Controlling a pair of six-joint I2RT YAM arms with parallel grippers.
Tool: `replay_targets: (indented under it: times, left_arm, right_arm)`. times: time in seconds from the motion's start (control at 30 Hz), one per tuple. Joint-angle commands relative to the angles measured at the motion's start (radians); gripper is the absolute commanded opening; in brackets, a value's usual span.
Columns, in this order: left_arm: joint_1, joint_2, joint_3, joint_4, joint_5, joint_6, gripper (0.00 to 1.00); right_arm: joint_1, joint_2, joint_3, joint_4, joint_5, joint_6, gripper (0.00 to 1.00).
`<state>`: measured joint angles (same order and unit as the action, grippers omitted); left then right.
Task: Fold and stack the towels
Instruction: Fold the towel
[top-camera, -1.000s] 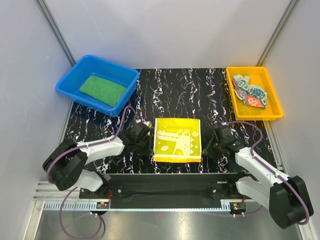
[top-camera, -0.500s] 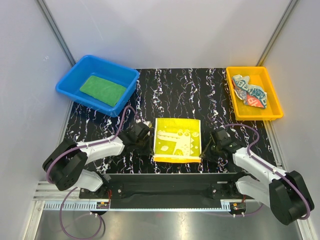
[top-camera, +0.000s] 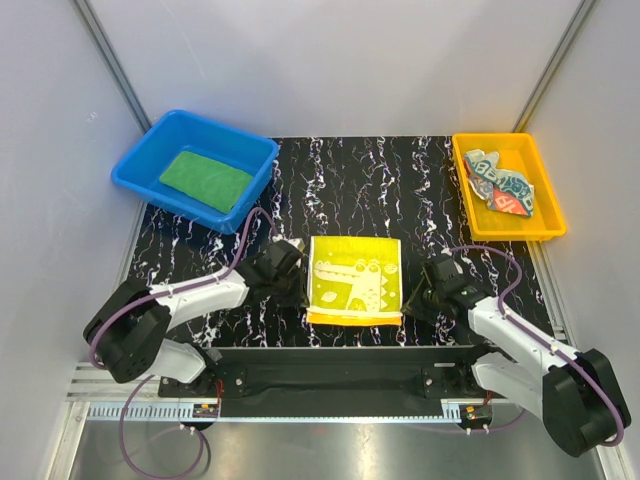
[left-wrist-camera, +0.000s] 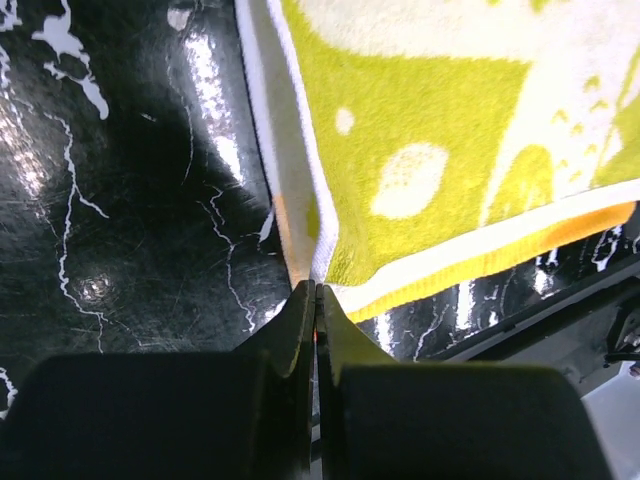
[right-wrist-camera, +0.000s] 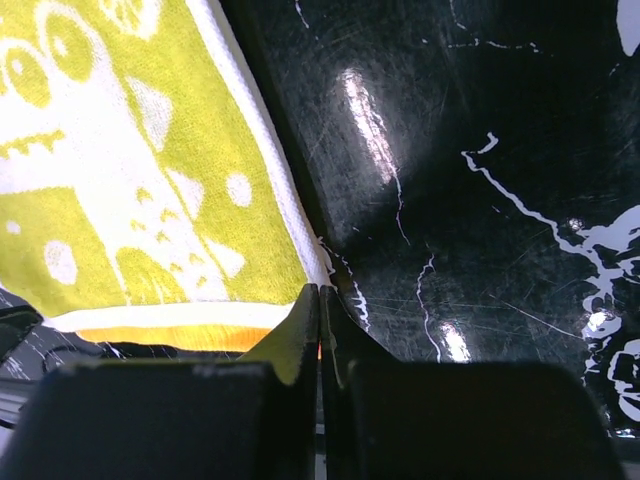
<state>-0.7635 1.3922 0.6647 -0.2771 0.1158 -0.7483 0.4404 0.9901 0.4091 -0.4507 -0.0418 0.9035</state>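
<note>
The yellow towel (top-camera: 355, 280) with a pale crocodile print lies flat at the middle of the black marbled table. My left gripper (top-camera: 302, 298) is shut at its near-left corner; in the left wrist view the jaws (left-wrist-camera: 315, 290) pinch the towel (left-wrist-camera: 440, 150) where its white and orange bands meet. At the near-right corner my right gripper (top-camera: 408, 305) is shut too, its closed tips (right-wrist-camera: 319, 292) on the towel (right-wrist-camera: 130, 180) edge. The green towel (top-camera: 205, 180) lies folded in the blue bin. The striped towel (top-camera: 500, 182) sits crumpled in the orange bin.
The blue bin (top-camera: 150, 150) stands at the far left corner of the table and the orange bin (top-camera: 545, 228) at the far right. Grey walls close in both sides. The arm rail (top-camera: 340, 365) runs along the near edge.
My right gripper has closed its jaws at the towel's near-right corner. The left gripper has stayed shut and edged slightly toward the towel.
</note>
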Motion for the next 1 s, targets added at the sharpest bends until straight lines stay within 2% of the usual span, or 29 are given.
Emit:
replay_targets:
  times: [0.0, 0.17, 0.3, 0.47, 0.5, 0.53, 0.57, 0.97]
  left_arm:
    - [0.004, -0.042, 0.07, -0.02, -0.022, 0.023, 0.0]
    - [0.003, -0.068, 0.139, -0.103, -0.027, 0.032, 0.0]
    - [0.003, -0.134, 0.138, -0.135, -0.004, 0.018, 0.0]
    - [-0.003, -0.203, 0.014, -0.07, 0.045, -0.006, 0.0]
    - [-0.002, -0.2, -0.005, -0.051, 0.05, -0.014, 0.0]
    - [-0.002, -0.194, -0.022, -0.03, 0.065, -0.017, 0.0]
    - [-0.002, -0.176, -0.048, 0.007, 0.071, -0.02, 0.0]
    - [-0.003, -0.102, -0.103, 0.088, 0.074, -0.025, 0.0]
  right_arm:
    - [0.009, 0.005, 0.068, -0.002, 0.033, -0.047, 0.0]
    - [0.009, 0.018, 0.19, -0.084, 0.031, -0.127, 0.0]
    - [0.009, -0.01, 0.275, -0.178, 0.023, -0.147, 0.0]
    - [0.009, -0.071, 0.192, -0.175, 0.005, -0.115, 0.0]
    - [0.009, -0.073, 0.157, -0.166, 0.01, -0.104, 0.04]
    - [0.009, -0.065, 0.145, -0.161, 0.017, -0.094, 0.18]
    - [0.009, -0.062, 0.134, -0.143, 0.016, -0.077, 0.21]
    - [0.03, 0.007, 0.047, -0.017, -0.018, -0.031, 0.29]
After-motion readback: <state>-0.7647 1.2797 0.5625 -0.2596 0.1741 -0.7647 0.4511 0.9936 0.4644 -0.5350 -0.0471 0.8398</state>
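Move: Both hands already hold the near corners of the yellow towel's top layer, a centimetre or two above the table. The towel's middle lies about 6 cm ahead and 10 cm right of the left hand, and about 6 ahead and 10 left of the right hand. The orange strip beneath runs between them, 1 to 2 cm nearer the base. The blue bin is some 29 cm ahead and 23 left of the left hand. Up and a little forward, both hands raise the held corners by about 7 cm, the right also reaching out nearly 4 cm, then swing back down towards the orange strip. The left ends 2.5 cm nearer the base, fingers still shut at its corner; the right opens partway on the descent and stops with its fingers astride its corner, just above its starting height. ##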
